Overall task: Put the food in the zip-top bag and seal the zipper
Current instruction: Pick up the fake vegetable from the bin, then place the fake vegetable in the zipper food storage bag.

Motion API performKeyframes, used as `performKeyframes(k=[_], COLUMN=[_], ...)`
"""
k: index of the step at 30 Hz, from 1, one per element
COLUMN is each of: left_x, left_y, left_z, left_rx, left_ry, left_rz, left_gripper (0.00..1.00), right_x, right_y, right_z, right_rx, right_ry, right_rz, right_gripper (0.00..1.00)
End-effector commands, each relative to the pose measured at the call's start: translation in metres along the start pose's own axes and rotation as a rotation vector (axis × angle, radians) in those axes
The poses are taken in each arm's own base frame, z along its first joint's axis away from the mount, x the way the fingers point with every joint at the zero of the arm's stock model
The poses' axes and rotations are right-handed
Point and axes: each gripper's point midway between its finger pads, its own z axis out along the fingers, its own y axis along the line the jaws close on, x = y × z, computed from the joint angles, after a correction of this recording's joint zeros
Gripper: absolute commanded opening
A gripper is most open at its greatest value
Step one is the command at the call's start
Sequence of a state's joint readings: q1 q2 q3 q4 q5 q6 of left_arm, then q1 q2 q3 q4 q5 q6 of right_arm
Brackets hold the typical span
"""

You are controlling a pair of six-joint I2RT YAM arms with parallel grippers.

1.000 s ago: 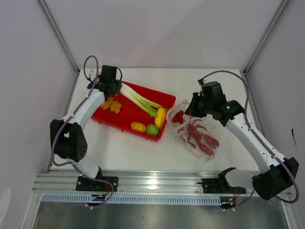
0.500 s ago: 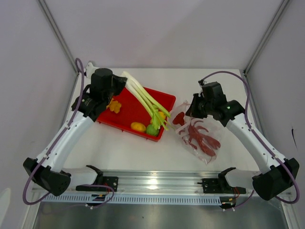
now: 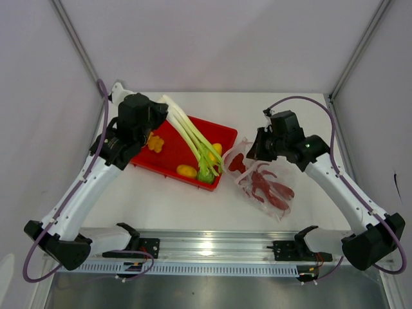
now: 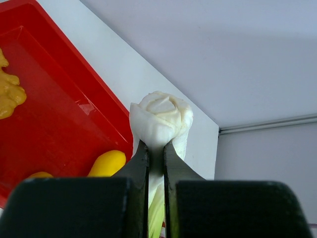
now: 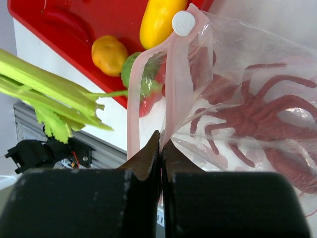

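Observation:
My left gripper [image 3: 151,121] is shut on the white root end of the leek [image 3: 193,138]. The stalk hangs slantwise over the red tray [image 3: 226,134], its green leaves pointing at the zip-top bag [image 3: 267,187]. In the left wrist view the white bulb [image 4: 161,116] bulges out past the jaws of my left gripper [image 4: 156,148]. My right gripper [image 5: 161,141] is shut on the zipper [image 5: 173,84], the pink strip, and holds the bag's mouth up and open. A red leggy toy [image 5: 277,114] lies inside the bag.
On the tray lie an orange ruffled piece [image 3: 154,142], two yellow fruits [image 3: 187,171] [image 3: 217,149] and a green round fruit [image 3: 205,175]. The zipper's white slider [image 5: 184,23] sits at the strip's far end. Frame posts and walls close in both sides.
The left arm has lifted the leek off the tray and swung its green end towards the bag. The right gripper has kept its hold on the bag's mouth, shifting slightly left.

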State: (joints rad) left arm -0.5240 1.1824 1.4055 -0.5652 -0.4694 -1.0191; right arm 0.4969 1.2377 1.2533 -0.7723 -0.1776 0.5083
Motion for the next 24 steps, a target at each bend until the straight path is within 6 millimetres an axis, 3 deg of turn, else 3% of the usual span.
performKeyframes(k=[1,11,19,24], left_x=[-0.028,-0.048,-0.023,-0.023], left_y=[-0.034,-0.072,-0.068,-0.080], left_z=[-0.014,-0.022,-0.018,-0.023], left_rx=[0.088,0.145,0.148,0.174], left_ry=[-0.067,-0.091,-0.028,-0.021], left_rz=[-0.044,-0.082,-0.080,-0.077], left_gripper=[0.01,0.00,0.01,0.01], right_x=[-0.015,-0.005,-0.023,-0.030], right_y=[0.024,0.013,0.036,0.039], right_z=[-0.015,-0.005,-0.016,-0.019], right_rx=[-0.078,-0.049,-0.126,-0.122], right_ry=[-0.057,-0.037,-0.087,-0.098], right_rz=[-0.028,-0.030,-0.015,-0.014], right_gripper=[0.00,0.00,0.00,0.00])
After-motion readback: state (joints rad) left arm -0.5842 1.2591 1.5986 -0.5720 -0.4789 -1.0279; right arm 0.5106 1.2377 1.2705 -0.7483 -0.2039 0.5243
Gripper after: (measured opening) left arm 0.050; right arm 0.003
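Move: The left hand already holds the leek by its white end; the bag's mouth lies about 25 cm to its right, 9 cm back and 16 cm lower. The yellow squash is roughly 20 cm right and level fore and aft, the green cabbage some 15 cm right and 8 cm back, both about 33 cm below. From the right hand, still pinching the bag, the mouth is about 4 cm left, level fore and aft, and 3 cm below. Left hand lifts the still-pinched leek about 6 cm, drifting 3 cm right; right hand keeps hold of the bag. ##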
